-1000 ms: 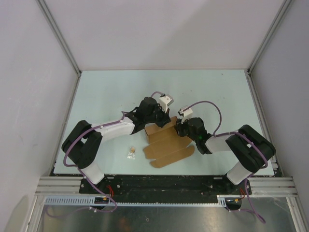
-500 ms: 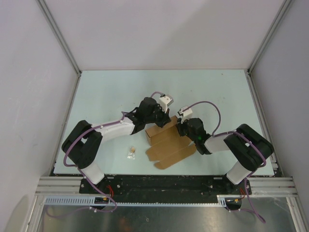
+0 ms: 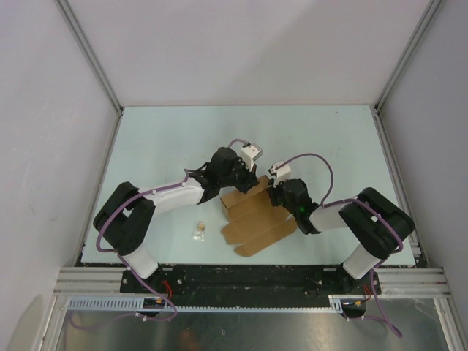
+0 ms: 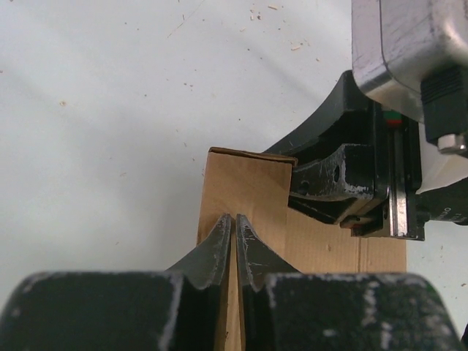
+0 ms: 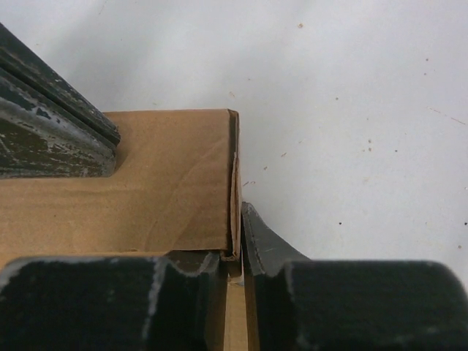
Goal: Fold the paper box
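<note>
The paper box (image 3: 257,225) is a brown cardboard sheet lying between the two arms, with its far side panels raised. My left gripper (image 3: 239,186) is on its far side panel, nearer the far right corner. In the left wrist view the left gripper (image 4: 234,219) is shut on the top edge of an upright cardboard wall (image 4: 248,183). My right gripper (image 3: 273,193) is at the far right side of the sheet. In the right wrist view the right gripper (image 5: 238,241) is pinched on a doubled cardboard wall (image 5: 161,175); its left fingertip is hidden under the flap.
A tiny brown scrap (image 3: 198,229) lies on the pale table (image 3: 161,139) left of the sheet. White walls and aluminium posts enclose the table on three sides. The two grippers are close together over the cardboard, and the right one (image 4: 344,175) shows in the left wrist view.
The right gripper has closed onto the cardboard's right wall. The sheet's near part has shifted slightly. The left arm has stayed put.
</note>
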{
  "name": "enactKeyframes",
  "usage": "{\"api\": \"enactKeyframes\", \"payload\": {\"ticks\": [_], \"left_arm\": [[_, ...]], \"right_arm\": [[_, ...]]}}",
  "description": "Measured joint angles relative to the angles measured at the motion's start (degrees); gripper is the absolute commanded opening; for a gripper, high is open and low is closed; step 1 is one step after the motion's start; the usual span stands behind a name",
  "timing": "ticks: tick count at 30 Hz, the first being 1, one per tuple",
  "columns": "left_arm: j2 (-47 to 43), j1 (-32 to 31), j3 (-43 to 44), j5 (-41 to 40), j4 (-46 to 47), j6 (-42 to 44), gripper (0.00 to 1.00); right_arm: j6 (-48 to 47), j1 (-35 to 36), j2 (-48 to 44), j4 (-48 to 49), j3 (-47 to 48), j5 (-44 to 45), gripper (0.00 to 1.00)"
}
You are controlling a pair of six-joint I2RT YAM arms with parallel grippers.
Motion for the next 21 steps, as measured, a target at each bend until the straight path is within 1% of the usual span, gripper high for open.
{"api": "enactKeyframes", "payload": {"ticks": [3,4,10,21], "left_arm": [[0.0,0.0,-0.1,0.0,0.0,0.0,0.1],[-0.1,0.0,-0.2,0.0,0.0,0.0,0.09],[-0.3,0.0,-0.5,0.0,0.2,-0.1,0.09],[-4.3,-0.2,-2.3,-2.3,-2.8,-0.7,0.11]], "right_arm": [[0.4,0.0,0.0,-0.1,0.0,-0.4,0.4],[0.3,0.1,0.0,-0.1,0.0,-0.5,0.42],[0.2,0.7,-2.1,-2.3,0.0,-2.5,0.43],[0.1,1.9,-15.6,-12.6,-0.2,-3.5,0.49]]}}
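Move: The paper box's raised far panel ends at a right-hand corner already between the right fingertips; the panel's middle is about 7 cm to the left and level fore-and-aft, at roughly the same height. From the right hand, the open base panel is about 8 cm back, 4 cm left and 4 below, and the near flap about 13 cm back, directly behind and 4 below. That corner is about 5 cm right of the closed left fingertips, 1 cm back and 2 lower. The right hand opens its fingers to about half and frees the box's right-hand corner, easing back and a little left, then climbs away to finish about 5 cm up and 3 cm back, with its opened tips spread above and around the corner. The left hand first stays with its closed tips resting on the raised panel, then late on draws about 1.5 cm left and some 1 cm back, lifting barely and seeming to drag the panel along, fingers still shut. ##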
